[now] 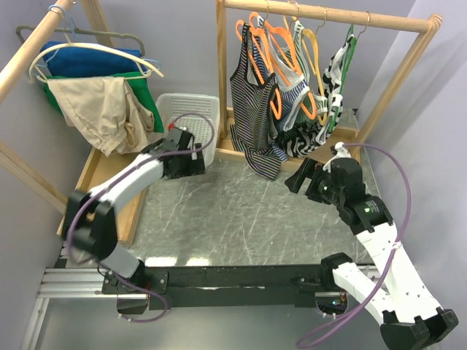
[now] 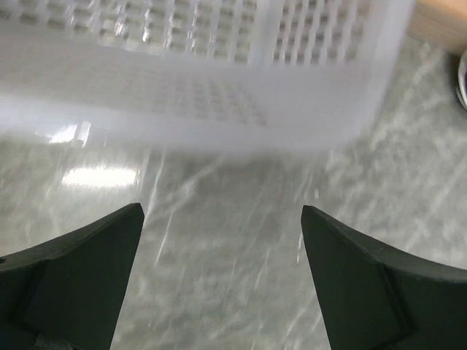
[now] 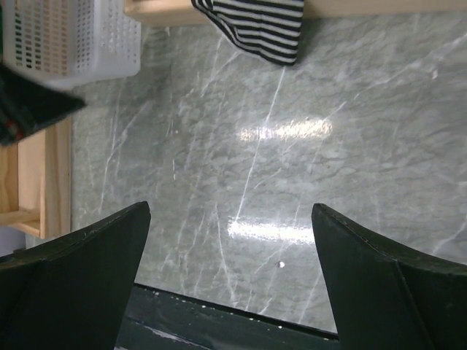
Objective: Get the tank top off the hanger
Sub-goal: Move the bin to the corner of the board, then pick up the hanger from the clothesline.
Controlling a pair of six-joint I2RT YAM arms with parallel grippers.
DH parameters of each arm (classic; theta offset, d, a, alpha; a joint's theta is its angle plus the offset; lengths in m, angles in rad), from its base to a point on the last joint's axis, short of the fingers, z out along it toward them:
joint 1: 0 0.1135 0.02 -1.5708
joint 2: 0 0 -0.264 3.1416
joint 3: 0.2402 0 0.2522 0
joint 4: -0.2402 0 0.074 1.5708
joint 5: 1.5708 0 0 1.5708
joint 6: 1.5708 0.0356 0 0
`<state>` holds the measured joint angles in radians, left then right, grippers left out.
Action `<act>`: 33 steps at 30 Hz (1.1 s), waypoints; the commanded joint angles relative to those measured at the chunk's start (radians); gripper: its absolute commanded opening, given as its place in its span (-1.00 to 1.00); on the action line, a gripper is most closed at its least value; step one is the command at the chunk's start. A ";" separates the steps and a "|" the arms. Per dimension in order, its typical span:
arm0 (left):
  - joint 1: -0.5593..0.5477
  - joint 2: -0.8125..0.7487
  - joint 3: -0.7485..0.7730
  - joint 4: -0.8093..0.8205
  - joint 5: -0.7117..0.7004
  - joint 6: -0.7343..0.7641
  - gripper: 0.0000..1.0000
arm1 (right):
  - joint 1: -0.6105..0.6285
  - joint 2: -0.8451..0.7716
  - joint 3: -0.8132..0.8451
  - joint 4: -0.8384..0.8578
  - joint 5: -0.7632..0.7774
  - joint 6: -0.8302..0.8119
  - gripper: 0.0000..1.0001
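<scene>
A dark striped tank top (image 1: 252, 109) hangs on an orange hanger (image 1: 261, 45) at the left end of the wooden rail (image 1: 328, 14); its hem (image 3: 255, 25) drapes onto the rack's base. More striped tops (image 1: 299, 95) on orange hangers hang beside it. My right gripper (image 1: 299, 181) (image 3: 230, 219) stands open over the marble table, just below and right of that hem, with nothing between its fingers. My left gripper (image 1: 195, 157) (image 2: 222, 219) is open and empty too, low over the table and facing the white basket (image 2: 219, 73).
The white basket (image 1: 191, 117) stands at the back, left of the rack's post. A second rack at the left carries blue, green and beige garments (image 1: 102, 102) on pale hangers. Wooden base boards (image 1: 109, 182) border the marble table (image 1: 233, 219).
</scene>
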<state>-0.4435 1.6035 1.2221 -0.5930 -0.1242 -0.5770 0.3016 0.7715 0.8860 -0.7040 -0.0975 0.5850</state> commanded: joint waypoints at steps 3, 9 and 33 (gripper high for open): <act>-0.018 -0.417 -0.176 0.080 0.052 -0.026 0.93 | 0.005 0.043 0.224 -0.032 0.128 -0.085 1.00; -0.021 -0.626 -0.297 0.168 0.141 -0.064 0.93 | 0.010 0.141 0.401 0.026 0.067 -0.151 0.91; -0.021 -0.803 -0.365 0.185 0.107 -0.014 0.93 | 0.200 0.844 1.272 -0.006 0.349 -0.392 0.50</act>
<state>-0.4618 0.8112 0.8192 -0.3836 0.0082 -0.6636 0.4862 1.5532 2.0670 -0.6918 0.1558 0.2409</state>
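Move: The bin's middle lies about 10 cm ahead of the left hand, 3 cm to its left and 4 cm below it. From the right hand, the orange hanger carrying the black-striped tank top is roughly 23 cm ahead, 10 cm to the left and 20 cm higher. The next orange hanger is some 5 cm to the right of it and level with it; the rack's left post stands about 10 cm left of it and 3 cm farther out. Up by some 25 cm and then forward and left, the right hand swings to the tank top's orange hanger, tipping its fingers up about 30 degrees to nearly level and narrowing them slightly; it comes close, with no touch to be seen. The left hand backs up and away from the bin, fingers still open and tilting upward. ##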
